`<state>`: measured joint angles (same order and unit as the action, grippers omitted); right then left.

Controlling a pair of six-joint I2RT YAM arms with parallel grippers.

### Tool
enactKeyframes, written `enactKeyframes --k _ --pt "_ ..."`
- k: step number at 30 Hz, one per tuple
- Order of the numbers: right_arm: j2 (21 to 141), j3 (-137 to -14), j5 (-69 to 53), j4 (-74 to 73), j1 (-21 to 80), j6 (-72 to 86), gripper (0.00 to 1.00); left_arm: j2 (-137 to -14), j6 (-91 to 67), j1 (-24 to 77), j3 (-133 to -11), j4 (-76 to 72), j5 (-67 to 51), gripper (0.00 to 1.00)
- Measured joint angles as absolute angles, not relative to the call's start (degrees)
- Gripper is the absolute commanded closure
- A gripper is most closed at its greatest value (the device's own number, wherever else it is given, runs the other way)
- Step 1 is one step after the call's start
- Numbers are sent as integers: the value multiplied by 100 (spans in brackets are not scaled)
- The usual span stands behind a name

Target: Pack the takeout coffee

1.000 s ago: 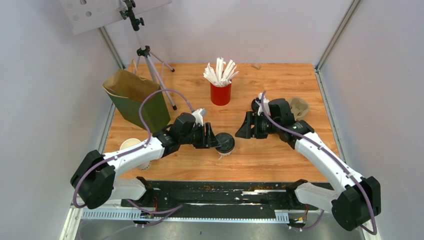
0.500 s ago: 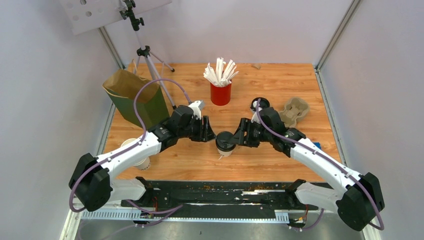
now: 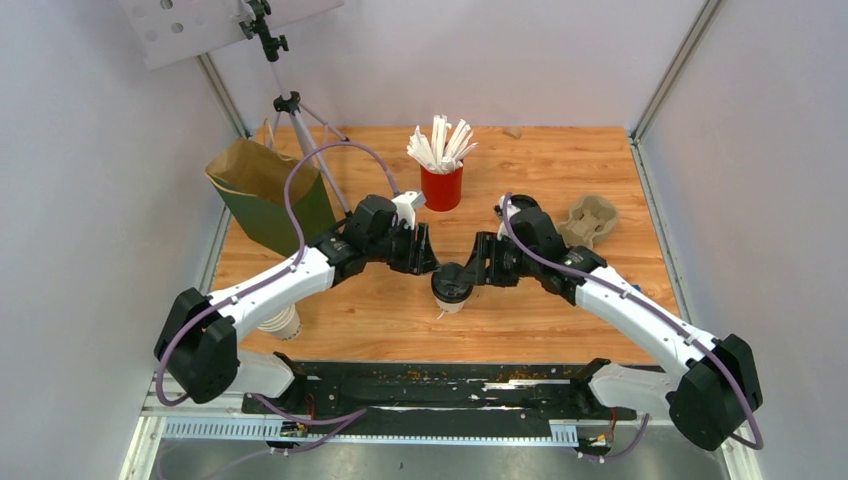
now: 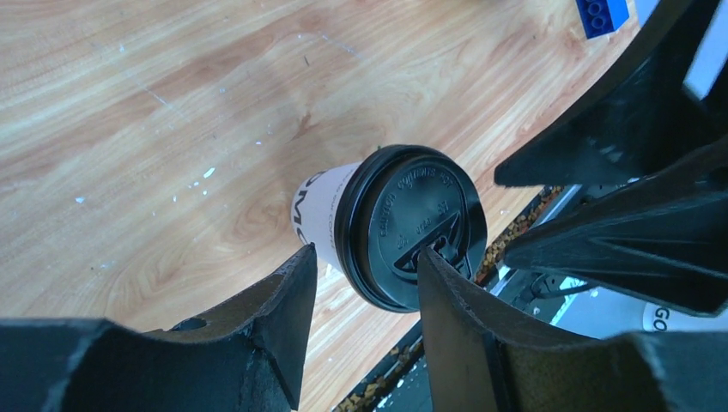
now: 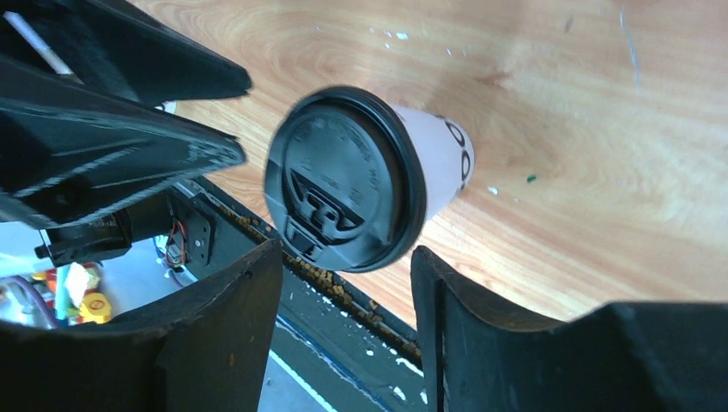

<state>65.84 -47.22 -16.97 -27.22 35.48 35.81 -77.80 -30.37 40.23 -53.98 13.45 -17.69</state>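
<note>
The takeout coffee [image 3: 450,286], a small white paper cup with a black lid, stands on the wooden table between my two arms. My left gripper [image 3: 429,264] hovers just behind and left of it, open. In the left wrist view the lid [image 4: 412,227] lies just past the left gripper [image 4: 367,256], and one fingertip [image 4: 442,283] overlaps its rim. My right gripper [image 3: 473,274] is open close to the cup's right side. In the right wrist view the cup [image 5: 348,189] sits beyond the right gripper [image 5: 348,253], not between its jaws. The green paper bag [image 3: 272,198] stands open at the back left.
A red cup of white sticks [image 3: 441,182] stands at the back centre. A cardboard cup carrier [image 3: 592,217] lies at the right, a tripod [image 3: 300,130] behind the bag, and another white cup [image 3: 280,322] near the left arm. A blue brick [image 4: 601,15] lies nearby.
My left gripper has drawn back a little from the coffee. My right gripper has swung in from the right to the cup. The cup has stayed put.
</note>
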Motion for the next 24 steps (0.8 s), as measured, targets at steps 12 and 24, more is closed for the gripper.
enactKeyframes --k 12,24 --pt "6980 -5376 -2491 -2692 3551 1990 67 -7177 -3957 4021 -4351 871 -2276 45" --pt "7872 -5872 -2965 -2556 3494 1332 79 -7137 -5310 4021 -3695 -392 -2552 42"
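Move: The black lid on the coffee cup lies about 5 cm to the left hand's right, 3 cm back and 3 cm below. From the right hand the same lid is roughly 5 cm to the left, 2 cm back and 2 cm below. The red cup of straws stands some 22 cm ahead of the left hand and 2 cm right; the spare lid lies about 19 cm ahead of the right hand, 11 cm right and well below. Drawing back about 5 cm and sinking a little, the left hand comes down to the left rim of the lid, its wrist rolling some 20 degrees while the fingers stay half open. The right hand rises about 3 cm, swings left and slightly forward over the lid's far part, turning some 25 degrees counter-clockwise, draws its fingers well together, then starts down towards the lid. ##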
